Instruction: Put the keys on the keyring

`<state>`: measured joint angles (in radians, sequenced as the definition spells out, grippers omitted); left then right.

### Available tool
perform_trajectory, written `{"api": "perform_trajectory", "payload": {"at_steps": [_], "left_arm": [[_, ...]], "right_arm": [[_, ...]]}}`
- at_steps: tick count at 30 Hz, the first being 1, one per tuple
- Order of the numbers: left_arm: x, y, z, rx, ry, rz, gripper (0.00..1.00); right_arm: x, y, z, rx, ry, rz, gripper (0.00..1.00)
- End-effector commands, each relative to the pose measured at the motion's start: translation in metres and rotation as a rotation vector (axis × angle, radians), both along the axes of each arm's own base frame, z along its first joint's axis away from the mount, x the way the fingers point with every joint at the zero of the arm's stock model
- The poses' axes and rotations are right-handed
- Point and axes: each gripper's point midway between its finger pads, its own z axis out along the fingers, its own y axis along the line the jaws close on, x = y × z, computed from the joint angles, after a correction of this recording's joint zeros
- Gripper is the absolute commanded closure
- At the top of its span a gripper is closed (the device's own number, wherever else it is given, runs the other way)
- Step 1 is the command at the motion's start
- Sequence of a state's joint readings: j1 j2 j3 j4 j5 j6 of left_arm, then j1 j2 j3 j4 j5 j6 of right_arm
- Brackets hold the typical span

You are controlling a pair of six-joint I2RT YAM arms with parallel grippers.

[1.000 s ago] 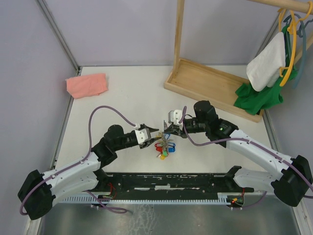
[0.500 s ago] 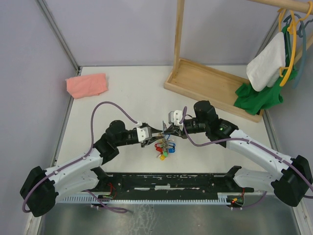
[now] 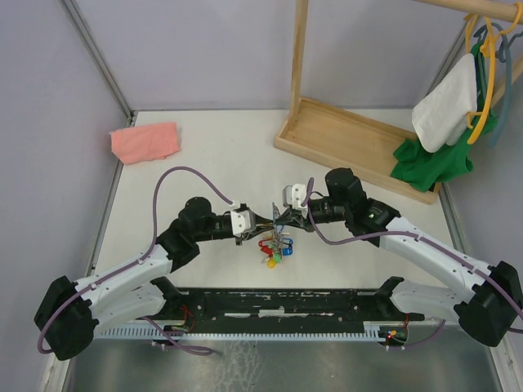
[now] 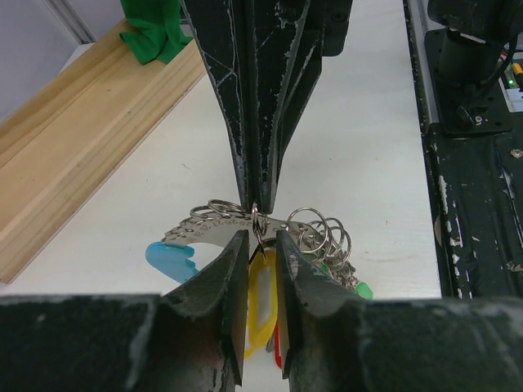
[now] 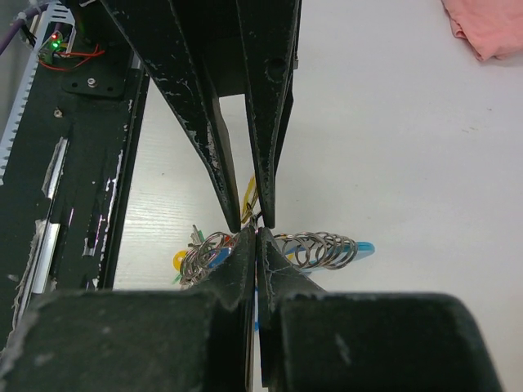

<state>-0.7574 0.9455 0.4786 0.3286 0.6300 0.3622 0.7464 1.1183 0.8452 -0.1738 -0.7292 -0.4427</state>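
Note:
The keyring [image 4: 258, 219] is a thin wire ring. My right gripper [image 5: 256, 233] is shut on it, and the bunch [image 3: 276, 245] hangs below over the table. A yellow tag [image 4: 261, 286], a light-blue tag [image 4: 170, 260], a grey curved piece [image 4: 214, 229] and a row of small rings [image 5: 320, 249] hang from it. A green key head [image 4: 362, 290] and a yellow key head [image 5: 178, 261] show in the bunch. Whether these keys sit on the ring is hidden. My left gripper [image 4: 261, 238] faces the right one tip to tip. Its jaws stand narrowly apart on either side of the ring.
A wooden rack base [image 3: 351, 143] lies at the back right, with a white cloth [image 3: 445, 102] and a green cloth [image 3: 433, 159] hanging on hangers. A pink cloth [image 3: 145, 141] lies at the back left. The black rail [image 3: 278, 302] runs along the near edge.
My left gripper has moved right, up to the right gripper's tips, and its jaws have narrowed. The right gripper has kept its hold and barely moved.

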Motion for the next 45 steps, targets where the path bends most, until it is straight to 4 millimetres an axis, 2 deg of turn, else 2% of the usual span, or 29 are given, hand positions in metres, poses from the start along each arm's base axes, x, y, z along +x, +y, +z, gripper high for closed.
{"api": "perform_trajectory", "payload": {"at_steps": [1,8,15,23,33,45], "left_arm": [[0.002,0.002,0.012,-0.013,-0.06,0.0,0.72],[0.0,-0.001,0.013,-0.016,-0.058,-0.022,0.69],[0.002,-0.002,0.005,-0.003,-0.033,-0.02,0.65],[0.005,0.002,0.016,-0.112,0.016,0.008,0.57],[-0.011,-0.001,0.015,-0.174,0.078,-0.068,0.53],[-0.01,0.001,0.014,-0.191,0.096,-0.074,0.53]], "right_arm": [[0.001,0.006,0.054,0.13,-0.111,0.024,0.99],[-0.002,0.007,0.055,0.139,-0.102,0.042,0.99],[-0.004,0.008,0.057,0.148,-0.105,0.054,0.99],[-0.003,0.007,0.059,0.16,-0.111,0.05,0.99],[-0.006,0.009,0.06,0.176,-0.105,0.068,0.99],[-0.015,0.01,0.063,0.194,-0.103,0.128,0.99]]}}
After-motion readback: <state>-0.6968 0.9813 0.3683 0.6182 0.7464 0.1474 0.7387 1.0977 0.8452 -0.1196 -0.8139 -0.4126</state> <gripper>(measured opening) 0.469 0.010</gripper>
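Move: Just below the left fingertips, about 2 cm down and 1 cm to the right, the yellow key hangs between the part-open fingers; from the right hand, which already pinches the wire loop above it, it lies roughly 2 cm left and 2 cm down. From the left hand, the keyring's blue tab is some 6 cm ahead, 3 cm right and 2 cm lower; the bunch of other keys hangs about 4 cm back, 1 cm right and 6 cm below. Opening to about twice their gap, the left fingers spread on either side of the yellow key while the hand nearly keeps its place: it dips and eases out by under 1 cm, then comes back some 1.5 cm, its tips tilting up about 10 degrees. The right hand keeps its pinch on the wire loop and lifts it roughly 2 cm, drawing back about 1 cm. ##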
